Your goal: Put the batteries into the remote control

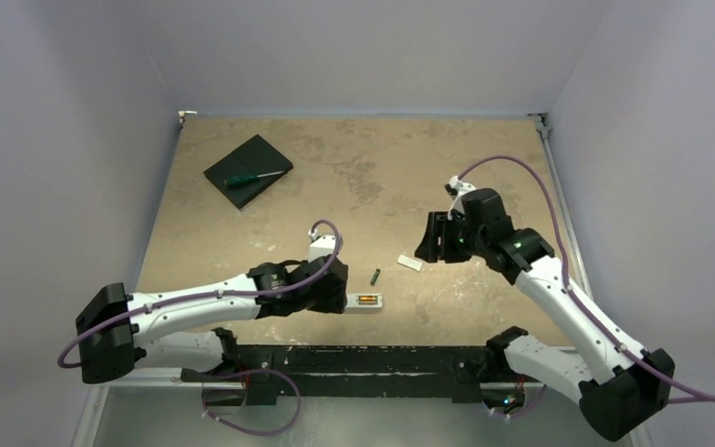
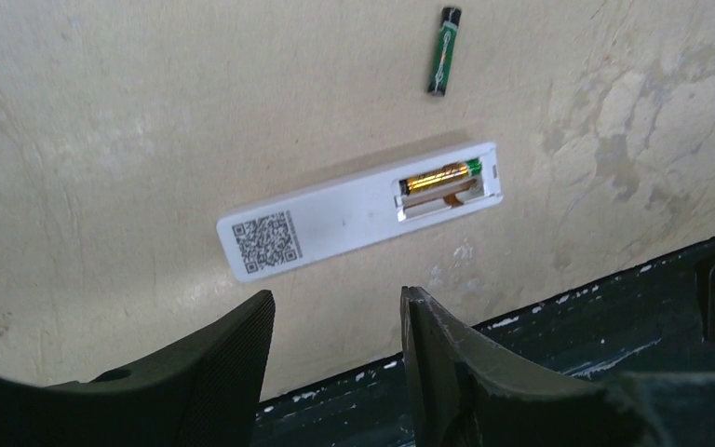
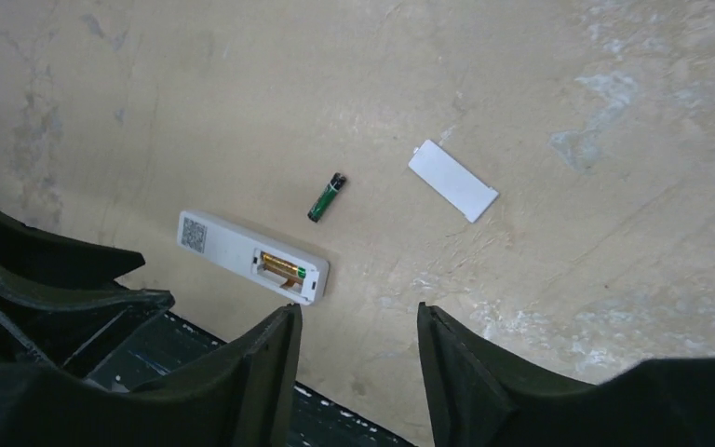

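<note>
The remote control (image 1: 372,302) (image 2: 335,219) (image 3: 228,244) lies face down near the table's front edge, its plain white back with a QR label facing up. Its battery bay is uncovered and holds one battery (image 2: 442,175) (image 3: 284,267). A second battery (image 1: 374,276) (image 2: 444,51) (image 3: 327,196) lies loose on the table just behind the remote. My left gripper (image 1: 343,298) (image 2: 337,298) hovers at the remote's left end, open and empty. My right gripper (image 1: 431,246) (image 3: 358,312) hangs farther back on the right, jaws apart with nothing between them.
A small white battery cover (image 1: 410,264) (image 3: 452,181) lies right of the loose battery. A flat black pad (image 1: 242,166) with a green-handled screwdriver (image 1: 253,177) on it sits at the back left. The dark base rail (image 1: 354,358) runs along the front edge.
</note>
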`<state>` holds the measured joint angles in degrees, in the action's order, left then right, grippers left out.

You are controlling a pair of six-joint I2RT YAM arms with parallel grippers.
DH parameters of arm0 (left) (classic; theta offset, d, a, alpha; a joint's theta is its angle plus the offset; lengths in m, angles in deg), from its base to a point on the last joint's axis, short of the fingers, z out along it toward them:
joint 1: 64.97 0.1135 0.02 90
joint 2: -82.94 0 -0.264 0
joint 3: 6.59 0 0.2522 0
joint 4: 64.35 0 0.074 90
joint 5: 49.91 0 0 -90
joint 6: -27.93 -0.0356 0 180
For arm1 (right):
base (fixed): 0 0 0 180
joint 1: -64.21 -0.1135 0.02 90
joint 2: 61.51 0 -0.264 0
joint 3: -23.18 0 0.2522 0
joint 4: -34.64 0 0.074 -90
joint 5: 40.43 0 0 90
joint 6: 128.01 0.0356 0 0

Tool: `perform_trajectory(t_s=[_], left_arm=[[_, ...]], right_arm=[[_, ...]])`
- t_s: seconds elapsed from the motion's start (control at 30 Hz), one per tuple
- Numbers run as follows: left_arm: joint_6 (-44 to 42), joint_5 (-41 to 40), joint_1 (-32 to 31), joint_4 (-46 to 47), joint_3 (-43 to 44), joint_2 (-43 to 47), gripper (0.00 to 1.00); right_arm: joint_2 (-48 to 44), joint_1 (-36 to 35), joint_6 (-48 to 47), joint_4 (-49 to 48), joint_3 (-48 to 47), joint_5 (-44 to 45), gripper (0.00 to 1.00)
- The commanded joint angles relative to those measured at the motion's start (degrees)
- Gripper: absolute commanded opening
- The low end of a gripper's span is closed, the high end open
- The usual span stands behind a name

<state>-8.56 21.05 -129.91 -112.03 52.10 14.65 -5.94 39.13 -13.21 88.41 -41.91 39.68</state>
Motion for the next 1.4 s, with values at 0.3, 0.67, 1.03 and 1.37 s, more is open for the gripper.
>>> perform_trajectory(t_s=[0.3,0.67,1.03,1.37], left_arm=[[11.34,7.17,-3.06,6.9,-12.24,4.82,0.39],[12.14,3.22,-3.12,10.35,-13.45,-1.99,0.2],[9.74,-0.54,0.39,9.4,-12.61,-5.55,0.16],[5.79,-1.15,5.21,9.83,-11.5,-7.36,0.15]], right_arm=[[10.18,-10.86,7.36,-12.55,4.14,2.91,0.05],[20.5,-15.04,8.31,-18.34,4.69,5.54,0.0],[28.62,-18.68,9.04,-21.65,3.85,7.37,0.0],[32.06,-22.59,8.94,-22.38,3.83,8.61,0.0]])
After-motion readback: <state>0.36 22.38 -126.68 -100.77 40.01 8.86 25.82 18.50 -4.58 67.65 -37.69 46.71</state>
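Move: The remote's middle lies some 2 cm ahead of the left hand and 3 cm to its right, about 7 cm below; the green battery stands 6 cm farther out and 5 cm farther right. From the right hand the remote's middle is about 18 cm left, 6 cm back and 16 cm down. The green battery is 12 cm to that hand's left and 1 cm ahead, the battery cover 4 cm left and 4 cm ahead, both on the table. The left fingertips come against the base-side edge of the remote's QR end and push it forward: that hand first sinks nearly 8 cm while drawing back about 5, its fingers narrowing to a small gap, then sweeps forward over 4 cm at table height. Meanwhile the right hand shuts its empty fingers and drops some 14 cm while going about 10 cm left, towards the green battery and the remote's battery end, tipping steeper. ##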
